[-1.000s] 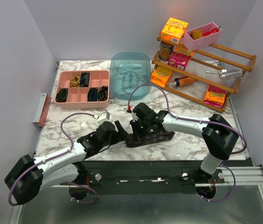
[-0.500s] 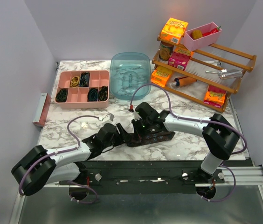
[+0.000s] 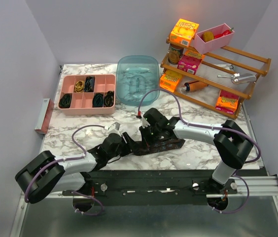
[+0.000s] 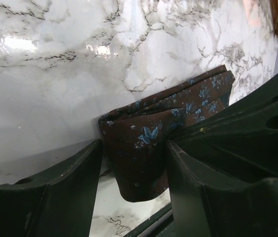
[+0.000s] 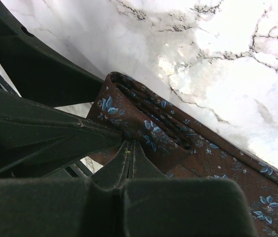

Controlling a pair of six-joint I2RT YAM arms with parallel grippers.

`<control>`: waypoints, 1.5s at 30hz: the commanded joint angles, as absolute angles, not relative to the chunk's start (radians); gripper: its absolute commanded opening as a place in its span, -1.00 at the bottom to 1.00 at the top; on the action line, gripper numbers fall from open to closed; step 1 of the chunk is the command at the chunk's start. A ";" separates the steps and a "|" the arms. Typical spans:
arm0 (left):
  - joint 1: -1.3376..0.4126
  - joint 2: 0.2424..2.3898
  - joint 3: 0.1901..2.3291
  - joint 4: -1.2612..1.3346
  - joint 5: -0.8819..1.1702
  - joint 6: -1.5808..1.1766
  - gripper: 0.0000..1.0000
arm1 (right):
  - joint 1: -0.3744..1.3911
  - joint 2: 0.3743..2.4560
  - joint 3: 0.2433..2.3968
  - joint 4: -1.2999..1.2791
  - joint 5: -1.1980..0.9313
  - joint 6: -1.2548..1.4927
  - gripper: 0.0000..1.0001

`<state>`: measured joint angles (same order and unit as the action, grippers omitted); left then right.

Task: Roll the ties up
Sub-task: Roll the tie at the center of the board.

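A dark brown tie (image 3: 162, 144) with small blue flowers lies partly folded on the marble table near its front edge. My right gripper (image 3: 147, 137) is shut on the folded layers at the tie's left end; in the right wrist view its fingertips (image 5: 129, 142) pinch the fabric (image 5: 168, 138). My left gripper (image 3: 129, 143) comes in from the left. In the left wrist view it (image 4: 134, 153) is open, with the folded tie end (image 4: 139, 163) between its two fingers (image 4: 70, 192). The fabric about fills the gap.
A pink divided tray (image 3: 87, 109) holding several rolled dark coils sits at the back left. A blue-green tub (image 3: 137, 79) stands behind the arms. A wooden rack (image 3: 257, 59) with boxes and a pink bin (image 3: 213, 38) fills the back right. The table's front edge (image 3: 178, 169) is close.
My left arm has swung in and its gripper has moved right, up to the tie's folded end. My right gripper has stayed shut on the tie.
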<state>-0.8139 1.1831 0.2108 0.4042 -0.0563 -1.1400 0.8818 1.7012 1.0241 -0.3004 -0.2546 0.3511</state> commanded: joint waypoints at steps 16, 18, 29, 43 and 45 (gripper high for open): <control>-0.828 1.235 0.193 0.456 -0.077 -1.083 -0.31 | 0.873 1.695 1.002 -0.376 -0.212 0.337 -0.99; -0.828 1.198 0.207 0.390 -0.084 -1.062 -0.34 | 0.870 1.675 1.012 -0.380 -0.204 0.336 -0.99; -0.828 1.131 0.324 0.098 -0.146 -0.940 -0.34 | 0.854 1.674 1.048 -0.407 -0.150 0.333 -0.99; -0.877 1.199 0.572 -0.196 -0.262 -0.819 -0.34 | 0.854 1.727 1.058 -0.365 -0.252 0.353 -0.99; -0.894 1.222 0.600 -0.230 -0.279 -0.811 -0.35 | 0.854 1.732 1.060 -0.359 -0.259 0.357 -0.99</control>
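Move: The rolled end of the tie sits between the open fingers of the left hand, its middle about 2 cm to the right and 1 cm below. The same roll is some 4 cm to the left of the shut right hand and 2 cm below. The flat tail's middle lies roughly 14 cm to the left hand's right and 1 cm farther out; the teal tray is about 31 cm ahead and 2 cm right of that hand. The left fingers close from either side onto the rolled end of the tie and pinch it, then the hand lifts about 2.5 cm, easing a little forward while its left side rolls up some 20 degrees. The right hand, kept shut, hops about 2 cm to the right, away from the roll, then comes down beside it where the tail leaves the roll. ##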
